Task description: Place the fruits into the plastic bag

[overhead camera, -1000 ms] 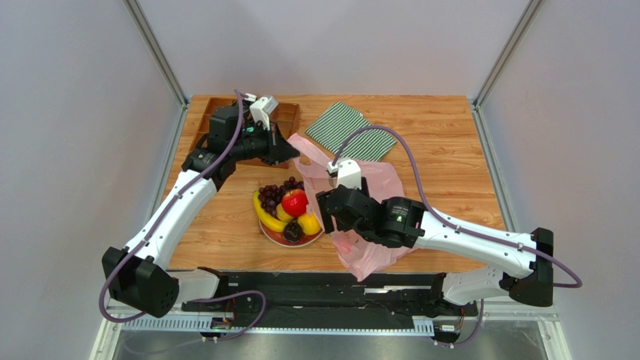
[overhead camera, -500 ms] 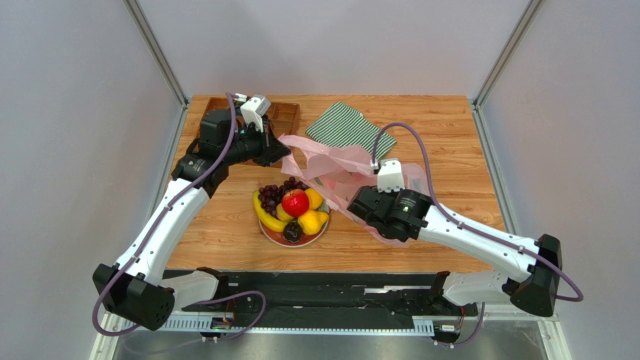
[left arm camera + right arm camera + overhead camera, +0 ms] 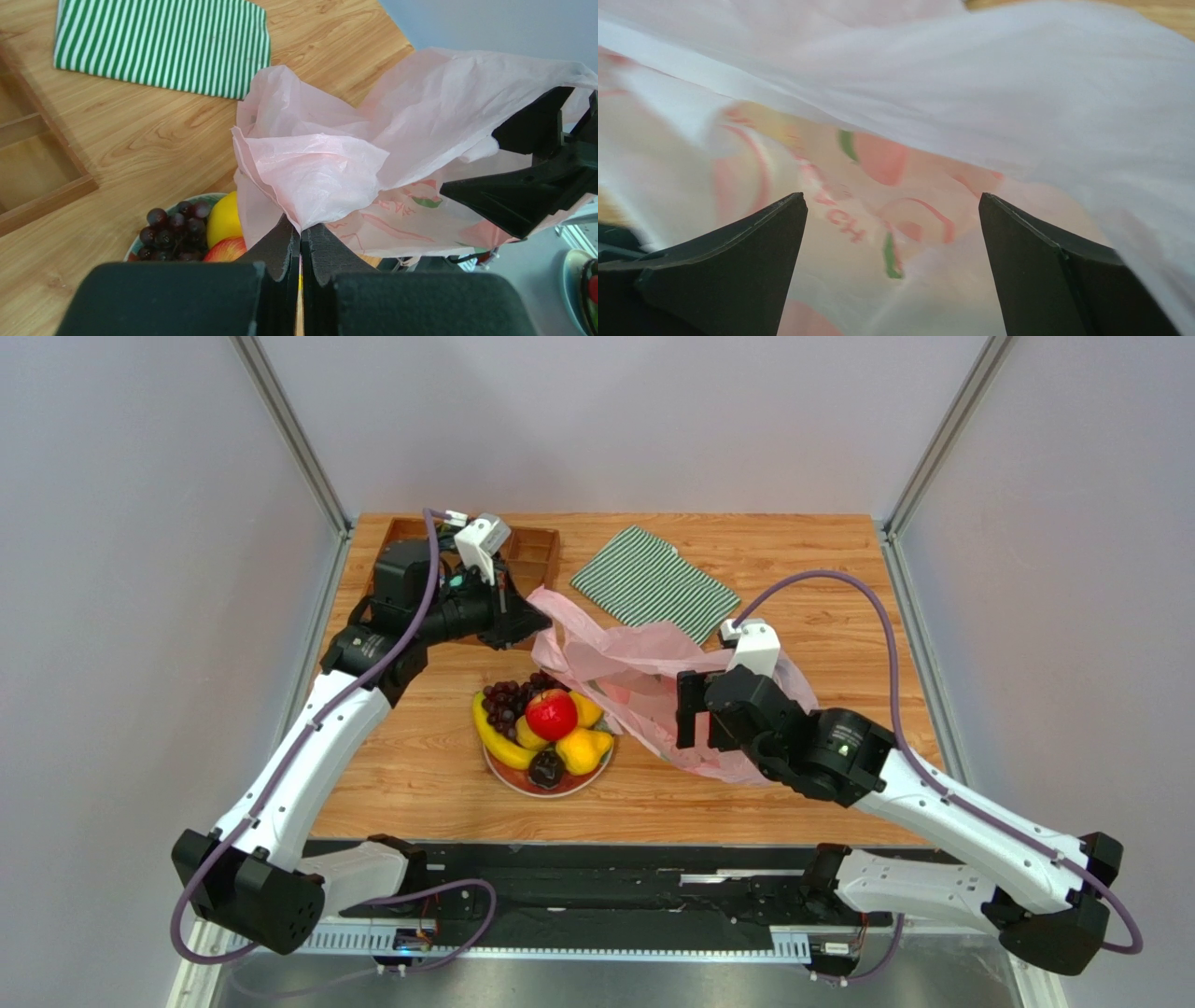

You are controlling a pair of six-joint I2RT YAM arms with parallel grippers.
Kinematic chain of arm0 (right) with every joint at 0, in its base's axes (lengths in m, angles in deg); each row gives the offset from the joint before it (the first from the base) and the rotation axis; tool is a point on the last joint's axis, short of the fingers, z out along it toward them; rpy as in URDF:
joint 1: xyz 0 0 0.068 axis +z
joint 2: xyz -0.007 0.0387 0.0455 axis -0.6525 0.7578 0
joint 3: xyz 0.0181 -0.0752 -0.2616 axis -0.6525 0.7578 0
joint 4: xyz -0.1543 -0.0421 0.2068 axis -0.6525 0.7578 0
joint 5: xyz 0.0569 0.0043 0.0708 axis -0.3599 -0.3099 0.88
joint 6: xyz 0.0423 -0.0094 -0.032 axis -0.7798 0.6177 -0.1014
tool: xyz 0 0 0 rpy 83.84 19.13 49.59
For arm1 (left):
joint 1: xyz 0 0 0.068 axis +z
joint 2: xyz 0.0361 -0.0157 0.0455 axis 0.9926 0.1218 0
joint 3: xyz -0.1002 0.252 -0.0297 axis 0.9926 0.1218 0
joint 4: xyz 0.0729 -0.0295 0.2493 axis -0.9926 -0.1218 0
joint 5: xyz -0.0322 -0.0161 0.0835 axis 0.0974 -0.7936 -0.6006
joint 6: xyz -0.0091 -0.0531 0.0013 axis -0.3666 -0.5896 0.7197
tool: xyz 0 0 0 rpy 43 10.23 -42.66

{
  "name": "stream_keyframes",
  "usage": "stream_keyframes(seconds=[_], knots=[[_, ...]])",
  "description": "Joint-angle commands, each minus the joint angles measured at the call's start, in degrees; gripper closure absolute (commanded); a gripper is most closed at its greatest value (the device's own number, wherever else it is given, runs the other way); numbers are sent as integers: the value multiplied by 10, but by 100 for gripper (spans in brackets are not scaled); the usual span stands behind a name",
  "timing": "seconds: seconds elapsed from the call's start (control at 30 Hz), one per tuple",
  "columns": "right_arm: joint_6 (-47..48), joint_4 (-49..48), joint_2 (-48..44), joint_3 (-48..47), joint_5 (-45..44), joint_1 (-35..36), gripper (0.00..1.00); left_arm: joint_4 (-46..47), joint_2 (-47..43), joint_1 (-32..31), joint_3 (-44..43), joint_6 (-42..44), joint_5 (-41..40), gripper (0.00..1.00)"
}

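The fruits sit heaped on a plate [image 3: 516, 781]: a red apple [image 3: 551, 714], a banana [image 3: 495, 742], dark grapes [image 3: 508, 697], a yellow fruit [image 3: 579, 752] and a dark fruit [image 3: 547, 770]. The pink plastic bag [image 3: 631, 672] stretches from above the plate to the right. My left gripper [image 3: 530, 620] is shut on the bag's upper left edge; the left wrist view shows the film [image 3: 330, 161] pinched in that gripper [image 3: 302, 241], with grapes [image 3: 172, 227] and a lemon [image 3: 223, 217] below. My right gripper [image 3: 689, 711] stands open at the bag's right part, with only bag film [image 3: 948, 105] ahead of this gripper [image 3: 892, 199].
A green-and-white striped cloth [image 3: 652, 581] lies at the back of the table, just behind the bag. A wooden compartment tray [image 3: 536, 546] sits at the back left under my left wrist. The table's front edge runs close below the plate.
My right gripper opened a little wider and swung back to the right, away from the plate. The bag now lies spread to the right. The left arm shifted only slightly.
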Motion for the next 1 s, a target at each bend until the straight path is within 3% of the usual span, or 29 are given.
stream_keyframes(seconds=[0.0, 0.13, 0.4, 0.83, 0.97], knots=[[62, -178, -45, -13, 102, 12, 3, 41, 3, -18, 0, -19, 33, 100], [108, -283, -23, -12, 185, 40, 5, 43, 12, -20, 1, -28, 46, 100], [199, -317, 60, -76, 106, 141, 6, 32, 12, -20, -4, -19, 35, 100], [208, -420, 218, -115, 208, 154, 3, 27, 23, -20, -6, -23, 44, 100], [221, -409, 266, -131, 176, 148, 2, 20, 25, -20, -12, -16, 42, 100]])
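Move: The red apple on top of the fruit plate lies about 23 cm to the left of my right hand, 5 cm farther out and 13 cm lower. The dark grapes are just left of the apple, the mangosteen some 9 cm nearer me than it, and the yellow pear about 6 cm right and 6 cm nearer. From my left hand, which still holds the bag's handle, the apple is some 21 cm below, 4 cm back and 1 cm left. I lift my open right hand about 7 cm out of the bag's mouth while swinging it left, then carry it on to the fruit plate, some 24 cm left in all and slightly back, sinking about 4 cm at the end and turning roughly 40 degrees counter-clockwise. My left hand keeps the handle pinched and eases about 2 cm to the right. ##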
